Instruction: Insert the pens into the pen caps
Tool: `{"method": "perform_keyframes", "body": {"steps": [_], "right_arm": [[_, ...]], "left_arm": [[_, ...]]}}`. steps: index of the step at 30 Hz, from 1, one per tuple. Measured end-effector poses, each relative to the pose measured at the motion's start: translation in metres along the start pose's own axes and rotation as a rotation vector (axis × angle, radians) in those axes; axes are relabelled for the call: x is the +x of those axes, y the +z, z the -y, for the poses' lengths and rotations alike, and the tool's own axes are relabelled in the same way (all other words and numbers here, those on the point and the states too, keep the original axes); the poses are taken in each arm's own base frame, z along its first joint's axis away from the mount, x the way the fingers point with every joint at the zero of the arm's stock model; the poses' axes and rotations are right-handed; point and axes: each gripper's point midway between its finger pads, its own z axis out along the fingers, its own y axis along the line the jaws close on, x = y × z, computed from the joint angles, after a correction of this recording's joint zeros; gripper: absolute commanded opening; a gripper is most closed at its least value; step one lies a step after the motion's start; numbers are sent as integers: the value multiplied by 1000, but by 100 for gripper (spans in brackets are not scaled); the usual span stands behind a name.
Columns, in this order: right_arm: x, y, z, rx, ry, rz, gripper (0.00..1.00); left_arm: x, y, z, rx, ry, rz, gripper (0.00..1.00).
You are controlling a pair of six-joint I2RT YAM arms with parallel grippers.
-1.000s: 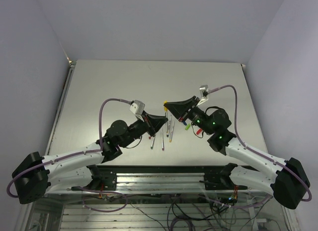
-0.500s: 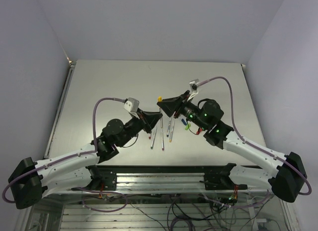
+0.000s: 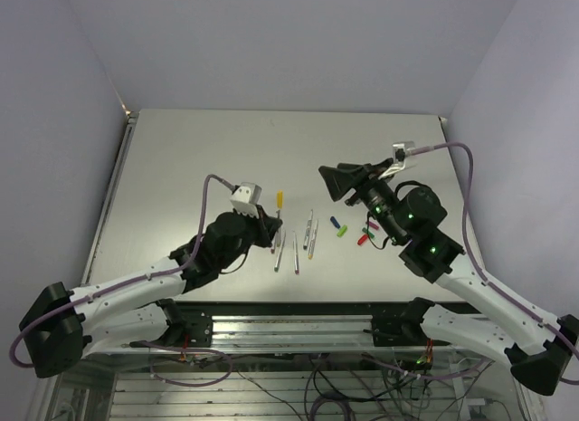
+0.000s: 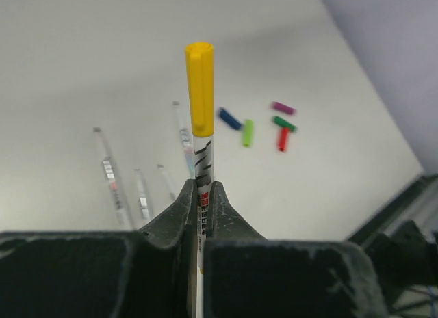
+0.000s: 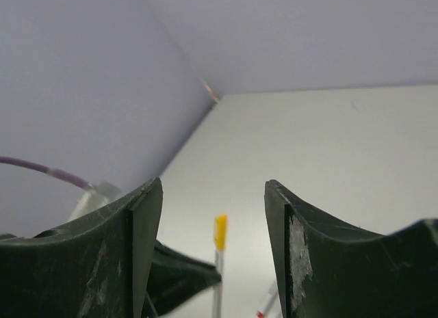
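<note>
My left gripper point(image 4: 202, 188) is shut on a silvery pen point(image 4: 203, 164) that points up and away and wears the yellow cap point(image 4: 199, 89). From above, this pen with its yellow cap point(image 3: 280, 199) sticks out of the left gripper point(image 3: 270, 224). My right gripper point(image 3: 327, 178) hangs open and empty to its right, clear of the cap. In the right wrist view the yellow cap point(image 5: 220, 230) shows between the open right gripper point(image 5: 213, 188) fingers, farther off. Several bare pens point(image 3: 295, 253) lie on the table. Blue point(image 4: 229, 118), light green point(image 4: 247, 132), magenta point(image 4: 282, 108), dark green point(image 4: 284, 123) and red point(image 4: 282, 137) caps lie together.
The grey table point(image 3: 208, 158) has walls on the left, back and right. The loose caps point(image 3: 364, 240) lie under the right arm's forearm. A purple cable point(image 3: 210, 190) loops over the left wrist.
The right gripper has opened, let go of the yellow cap and drawn back to the right. The left gripper keeps the pen, now capped, and has sunk slightly.
</note>
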Motion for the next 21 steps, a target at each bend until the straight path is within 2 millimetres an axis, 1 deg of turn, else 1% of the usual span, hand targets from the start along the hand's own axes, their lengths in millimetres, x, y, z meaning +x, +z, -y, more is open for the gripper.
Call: {"method": "perform_keyframes", "body": {"steps": [2, 4, 5, 6, 7, 9, 11, 15, 17, 21], "right_arm": [[10, -7, 17, 75, -5, -29, 60], [23, -12, 33, 146, -16, -71, 61], [33, -16, 43, 191, -20, -102, 60], [40, -19, 50, 220, -25, -124, 61], [48, -23, 58, 250, -28, -146, 61], [63, -33, 72, 302, -32, -186, 60], [76, -44, 84, 341, -32, -218, 61], [95, -59, 99, 393, -30, -260, 61], [98, -61, 102, 405, -31, -268, 61], [101, -63, 106, 425, -33, -278, 61]], "left_arm": [[-3, 8, -17, -76, 5, -16, 7], [-9, 18, -40, -155, -1, -25, 7], [-13, 23, -54, -200, -8, -29, 7], [-16, 27, -66, -236, -13, -32, 7], [-17, 31, -82, -285, -18, -43, 7], [-18, 39, -105, -356, -23, -72, 7], [-16, 49, -124, -415, -21, -112, 7], [-14, 72, -145, -471, -7, -176, 7], [-14, 88, -153, -485, -5, -204, 7], [-12, 112, -173, -528, -6, -252, 7]]}}
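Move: The left hand, already holding the yellow-capped pen upright, has the bare table it heads over about 20 cm ahead, 6 cm left and 18 cm below; the red-tipped pen lies roughly 8 cm ahead, 2 cm left, and the black pen 8 cm ahead, 9 cm right, both at table height. From the empty right hand the blue cap is about 8 cm ahead, 8 cm right and 37 cm down, the light green cap 5 cm ahead, 10 cm right, and the red cap 2 cm ahead, 16 cm right. Keeping its pinch on the capped pen, the left hand swings forward about 17 cm while sinking some 9 cm, veering left at first and then straight out, away from the loose pens over the bare table beyond, its fingers turning counter-clockwise and tipping down. The right hand, fingers staying open, drops about 15 cm and drifts right towards the loose caps, tipping its fingers down about 20 degrees. ##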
